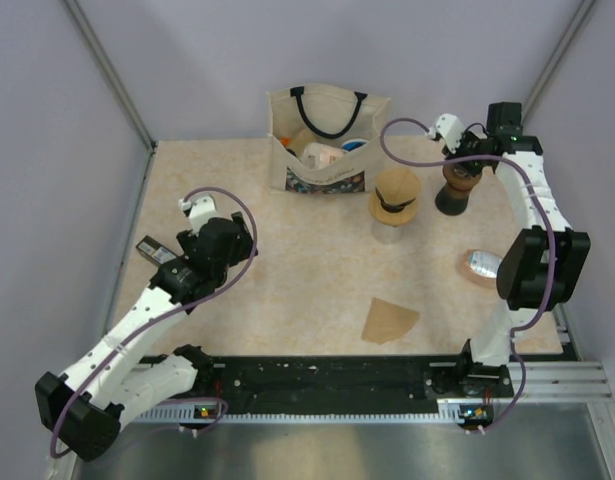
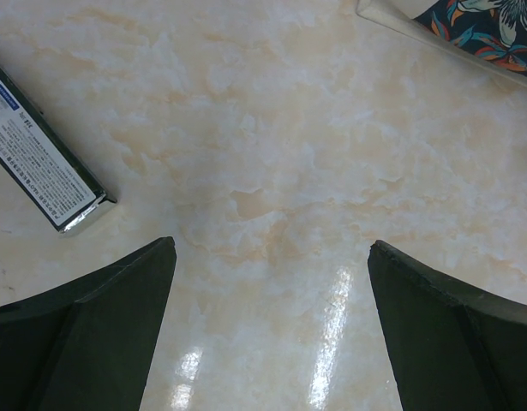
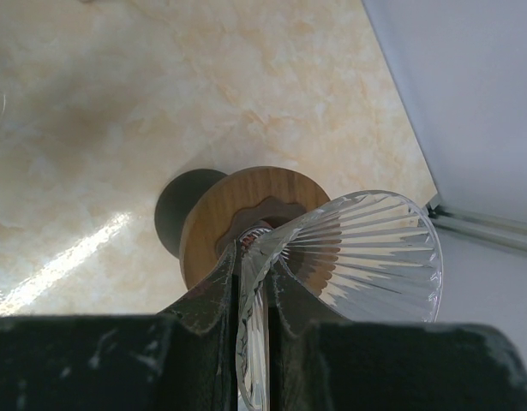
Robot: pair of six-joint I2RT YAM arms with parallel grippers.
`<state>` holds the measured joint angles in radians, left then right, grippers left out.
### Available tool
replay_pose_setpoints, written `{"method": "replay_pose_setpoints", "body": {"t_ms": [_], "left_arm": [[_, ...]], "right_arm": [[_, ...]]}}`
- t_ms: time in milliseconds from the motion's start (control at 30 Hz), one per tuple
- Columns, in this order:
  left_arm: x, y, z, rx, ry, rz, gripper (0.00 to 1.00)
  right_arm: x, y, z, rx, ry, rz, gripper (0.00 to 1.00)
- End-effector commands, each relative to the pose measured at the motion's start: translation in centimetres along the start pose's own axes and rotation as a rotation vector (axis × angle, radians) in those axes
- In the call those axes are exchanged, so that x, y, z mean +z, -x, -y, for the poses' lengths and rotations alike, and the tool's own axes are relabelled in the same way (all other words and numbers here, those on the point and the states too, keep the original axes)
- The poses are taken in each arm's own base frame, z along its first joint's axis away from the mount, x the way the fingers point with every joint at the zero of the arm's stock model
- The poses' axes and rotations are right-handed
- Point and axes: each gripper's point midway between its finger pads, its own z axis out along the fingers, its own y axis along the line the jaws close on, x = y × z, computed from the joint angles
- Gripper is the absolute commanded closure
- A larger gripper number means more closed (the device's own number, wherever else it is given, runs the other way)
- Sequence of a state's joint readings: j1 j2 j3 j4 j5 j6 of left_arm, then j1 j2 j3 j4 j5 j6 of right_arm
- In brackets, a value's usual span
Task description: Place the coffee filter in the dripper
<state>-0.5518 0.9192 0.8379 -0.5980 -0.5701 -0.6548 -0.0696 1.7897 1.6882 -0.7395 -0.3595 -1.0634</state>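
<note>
The coffee filter [image 1: 391, 320], a flat tan paper wedge, lies on the table near the front, apart from both grippers. My right gripper [image 1: 465, 158] [image 3: 253, 257] is at the back right, shut on the wall of the dripper [image 3: 366, 248] [image 1: 459, 172]. The dripper is a clear ribbed cone over a separate stand with a round wooden top, and it is held tilted. A dark round shape [image 3: 182, 214] shows beyond the wooden top; it is the stand's foot. My left gripper [image 1: 207, 238] [image 2: 272, 248] hangs wide open over bare table at the left.
A cream tote bag [image 1: 327, 140] [image 2: 477, 34] stands at the back centre. In front of it, a tan hat-like thing with a dark band [image 1: 395, 195] rests on a glass. A dark labelled box [image 1: 152, 247] [image 2: 40, 158] lies at the left. A small blue-white thing on a tan disc [image 1: 481, 265] sits by the right arm.
</note>
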Motion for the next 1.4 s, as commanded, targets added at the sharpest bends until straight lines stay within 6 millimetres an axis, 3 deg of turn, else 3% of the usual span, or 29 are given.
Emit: {"method": "replay_pose_setpoints", "body": {"t_ms": [0, 167, 367, 733, 867, 1067, 1367], "left_arm": [[-0.3, 1.9, 0.6, -0.024, -0.004, 0.042, 0.01], [-0.2, 1.8, 0.8, -0.019, -0.006, 0.038, 0.01], [0.0, 1.7, 0.9, -0.017, -0.007, 0.029, 0.01], [-0.2, 1.6, 0.8, -0.018, -0.008, 0.028, 0.01], [-0.2, 1.6, 0.7, -0.014, -0.006, 0.028, 0.01], [0.0, 1.4, 0.9, -0.011, -0.007, 0.021, 0.01], [0.4, 0.8, 1.4, 0.005, -0.026, -0.004, 0.01]], "right_arm": [[0.5, 0.7, 0.8, -0.053, -0.034, 0.023, 1.00], [0.6, 0.6, 1.1, -0.059, -0.057, 0.020, 1.00], [-0.2, 1.7, 2.2, -0.056, -0.124, 0.066, 1.00], [2.4, -1.6, -1.3, -0.065, 0.003, -0.013, 1.00], [2.4, -2.3, -2.5, -0.061, 0.038, -0.029, 1.00], [0.9, -0.9, -1.1, -0.057, -0.020, -0.007, 0.77], [-1.4, 2.3, 2.3, -0.032, -0.127, 0.064, 0.65]]}}
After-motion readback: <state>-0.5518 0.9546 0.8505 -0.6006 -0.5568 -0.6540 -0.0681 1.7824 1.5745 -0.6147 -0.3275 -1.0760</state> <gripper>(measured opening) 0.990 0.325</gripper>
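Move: The right hand holds the clear ribbed dripper by its rim; the wooden collar on the dark pot lies about 3 cm ahead of the hand and some 6 cm below. The pot's body stands under the collar, about 13 cm below the hand. The coffee filter in the other dripper is roughly 14 cm to the hand's left, 1 cm back and 8 cm lower. From the idle left hand the collar is about 21 cm ahead, 47 cm to the right and 5 cm lower. Lower the right gripper about 2.5 cm, easing forward roughly 1 cm at first, so that the clear dripper's narrow end goes down into the wooden collar's hole. Hold the wrist nearly steady and keep the rim pinched until the descent stops, then open the fingers part way, to about a third, staying around the rim while drifting back slightly. ##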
